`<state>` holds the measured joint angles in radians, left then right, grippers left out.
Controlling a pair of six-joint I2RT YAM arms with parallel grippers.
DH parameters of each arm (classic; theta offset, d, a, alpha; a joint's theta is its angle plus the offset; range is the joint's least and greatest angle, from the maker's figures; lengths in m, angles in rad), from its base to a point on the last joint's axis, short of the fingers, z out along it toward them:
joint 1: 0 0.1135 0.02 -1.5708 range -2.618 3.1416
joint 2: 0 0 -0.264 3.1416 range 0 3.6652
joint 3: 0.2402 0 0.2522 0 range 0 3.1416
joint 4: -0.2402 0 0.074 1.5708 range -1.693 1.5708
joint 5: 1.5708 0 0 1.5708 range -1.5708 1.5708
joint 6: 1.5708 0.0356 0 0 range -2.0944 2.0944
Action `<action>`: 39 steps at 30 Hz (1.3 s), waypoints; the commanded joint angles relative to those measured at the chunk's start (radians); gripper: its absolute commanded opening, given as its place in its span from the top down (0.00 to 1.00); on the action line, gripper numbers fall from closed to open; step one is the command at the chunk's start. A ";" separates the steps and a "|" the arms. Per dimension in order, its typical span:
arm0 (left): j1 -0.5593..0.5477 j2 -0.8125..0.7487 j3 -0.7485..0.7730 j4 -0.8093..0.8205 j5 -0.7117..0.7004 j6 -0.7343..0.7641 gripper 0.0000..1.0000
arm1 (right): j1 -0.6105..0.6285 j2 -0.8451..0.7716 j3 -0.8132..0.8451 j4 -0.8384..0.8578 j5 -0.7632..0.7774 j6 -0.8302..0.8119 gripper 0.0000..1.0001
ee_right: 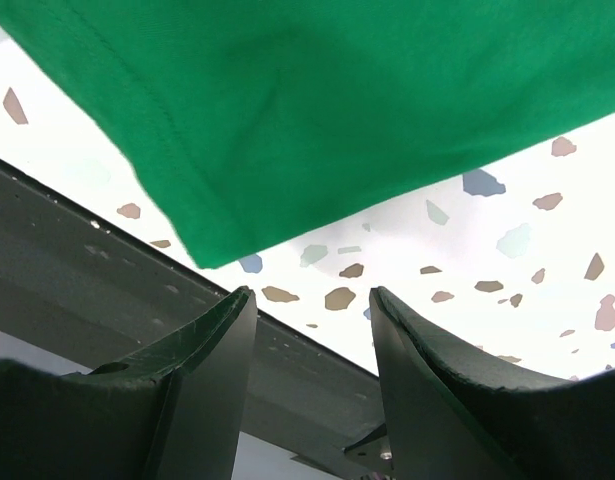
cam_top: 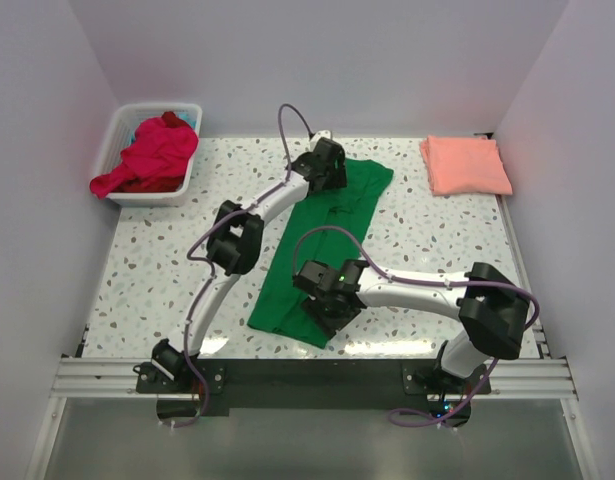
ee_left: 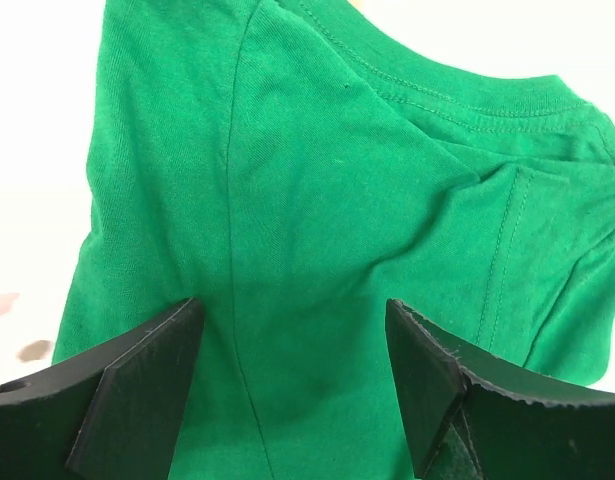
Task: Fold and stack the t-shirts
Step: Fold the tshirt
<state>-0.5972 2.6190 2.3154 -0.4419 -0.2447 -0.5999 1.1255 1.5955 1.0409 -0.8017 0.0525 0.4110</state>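
Observation:
A bright green t-shirt lies in a long strip down the middle of the table, collar end far, hem end near. My left gripper hovers over its far end. In the left wrist view it is open, with green cloth and the collar seam between and beyond the fingers. My right gripper is over the near end. It is open and holds nothing, and the shirt's hem corner lies just past its tips. A folded salmon-pink t-shirt rests at the back right. Red and magenta t-shirts are heaped in the basket.
A white plastic basket stands at the back left corner of the speckled table. The table's dark front rail runs right under the right gripper. White walls close in the left, right and back sides.

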 commanded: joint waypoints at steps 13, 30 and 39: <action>0.189 -0.010 -0.048 -0.204 -0.241 -0.095 0.21 | 0.005 0.003 0.084 -0.030 0.070 -0.011 0.47; 0.186 -0.192 -0.198 0.091 -0.059 0.150 0.21 | 0.000 -0.068 0.116 -0.018 0.300 0.080 0.46; 0.186 -0.518 -0.373 0.025 -0.136 0.187 0.20 | -0.162 -0.098 0.131 0.065 0.299 0.124 0.41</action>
<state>-0.4107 2.3283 2.0193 -0.4126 -0.3389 -0.4480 1.0672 1.5158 1.1381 -0.7940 0.3531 0.4923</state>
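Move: The left hand's spread fingertips rest on the upper part of the slanting green t-shirt, whose middle is some 21 cm back towards the robot and about 3 cm to the left, barely 2 cm lower. The folded pink shirt lies about 31 cm to this hand's right, level with it; the white basket is roughly 44 cm to its left and 3 cm farther out. From the right hand, near the hem, the t-shirt's middle is about 20 cm straight ahead and 4 cm lower. Sweeping left by about 15 cm and somewhat forward, the left hand drags the t-shirt's collar end along under its open fingertips, turning some 20 degrees counter-clockwise; it pauses, untwists partly, eases back and lifts off roughly 6 cm. The right hand creeps, then goes more quickly, forward and up over the near end, its fingertips swinging forward. ##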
